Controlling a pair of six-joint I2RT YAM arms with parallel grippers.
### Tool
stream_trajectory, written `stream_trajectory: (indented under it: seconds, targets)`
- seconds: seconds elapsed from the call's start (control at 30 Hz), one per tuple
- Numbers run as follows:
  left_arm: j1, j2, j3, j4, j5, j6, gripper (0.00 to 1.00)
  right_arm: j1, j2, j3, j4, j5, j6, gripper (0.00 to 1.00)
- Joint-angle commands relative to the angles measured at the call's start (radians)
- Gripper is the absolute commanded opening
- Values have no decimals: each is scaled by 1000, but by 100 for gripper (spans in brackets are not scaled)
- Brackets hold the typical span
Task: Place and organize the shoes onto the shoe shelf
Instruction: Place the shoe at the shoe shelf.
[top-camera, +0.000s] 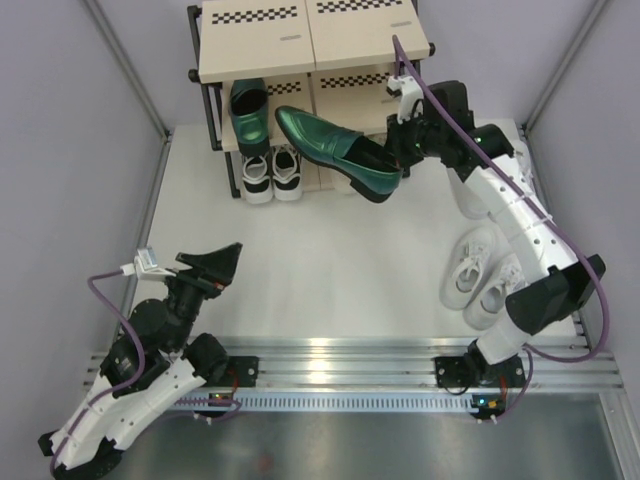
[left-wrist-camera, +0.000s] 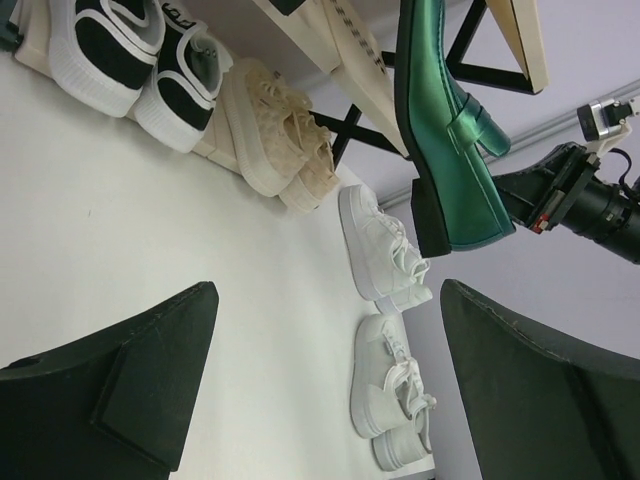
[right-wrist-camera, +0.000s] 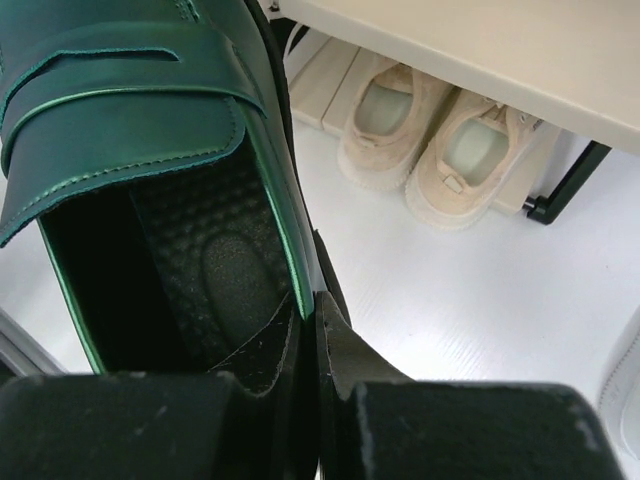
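Observation:
My right gripper (top-camera: 396, 160) (right-wrist-camera: 318, 312) is shut on the side wall of a glossy dark green heeled shoe (top-camera: 330, 150) (right-wrist-camera: 140, 150). It holds that shoe in the air in front of the shoe shelf (top-camera: 255, 45), toe pointing left. The other green shoe (top-camera: 248, 112) stands on the middle tier. Black-and-white sneakers (top-camera: 272, 175) (left-wrist-camera: 130, 60) and beige sneakers (right-wrist-camera: 430, 140) (left-wrist-camera: 275, 135) sit on the bottom tier. A pair of white sneakers (top-camera: 480, 275) (left-wrist-camera: 385, 250) lies on the table by the right arm. My left gripper (top-camera: 215, 265) (left-wrist-camera: 328, 292) hangs open and empty at the near left.
The shelf's top boards carry checkered strips and hold no shoes. Purple-grey walls with metal posts (top-camera: 130, 70) enclose the white table on the left, right and back. An aluminium rail (top-camera: 330, 365) runs along the near edge between the arm bases.

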Motion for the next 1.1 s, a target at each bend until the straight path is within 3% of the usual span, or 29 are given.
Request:
stream_trajectory:
  seconds: [0.0, 0.4, 0.7, 1.07]
  targets:
    - [4, -5, 6, -12, -12, 16, 98, -9, -11, 83, 151, 20, 117, 0]
    - [4, -1, 4, -12, -9, 2, 98, 23, 116, 234, 183, 226, 310, 0]
    - [4, 24, 1, -11, -9, -13, 98, 115, 156, 254, 307, 422, 340, 0]
    - [4, 41, -9, -5, 2, -24, 98, 147, 245, 334, 373, 508, 424, 0]
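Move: The green shoe in the right fingers, pinched at its heel end, is bound for the free spot on the middle shelf, whose middle lies about 14 cm ahead of the right hand, 20 cm left and 8 cm lower. The first green shoe stands about 9 cm left of that spot. Below on the bottom shelf, about 10 cm ahead of the hand, are the beige shoes (6 cm left, 22 down) and the black-and-white shoes (25 cm left, as low). From the left hand the spot is roughly 33 cm ahead, 11 right and 5 lower. The held green shoe is carried toe-first towards the gap between the top and middle shelves, the right hand taking it forward about 8 cm. Over the later half the hand also shifts some 5 cm left and rises slightly. Meanwhile the wrist turns clockwise about 25 degrees, swinging the toe towards the shelf; the fingers keep their pinch on the heel end. ##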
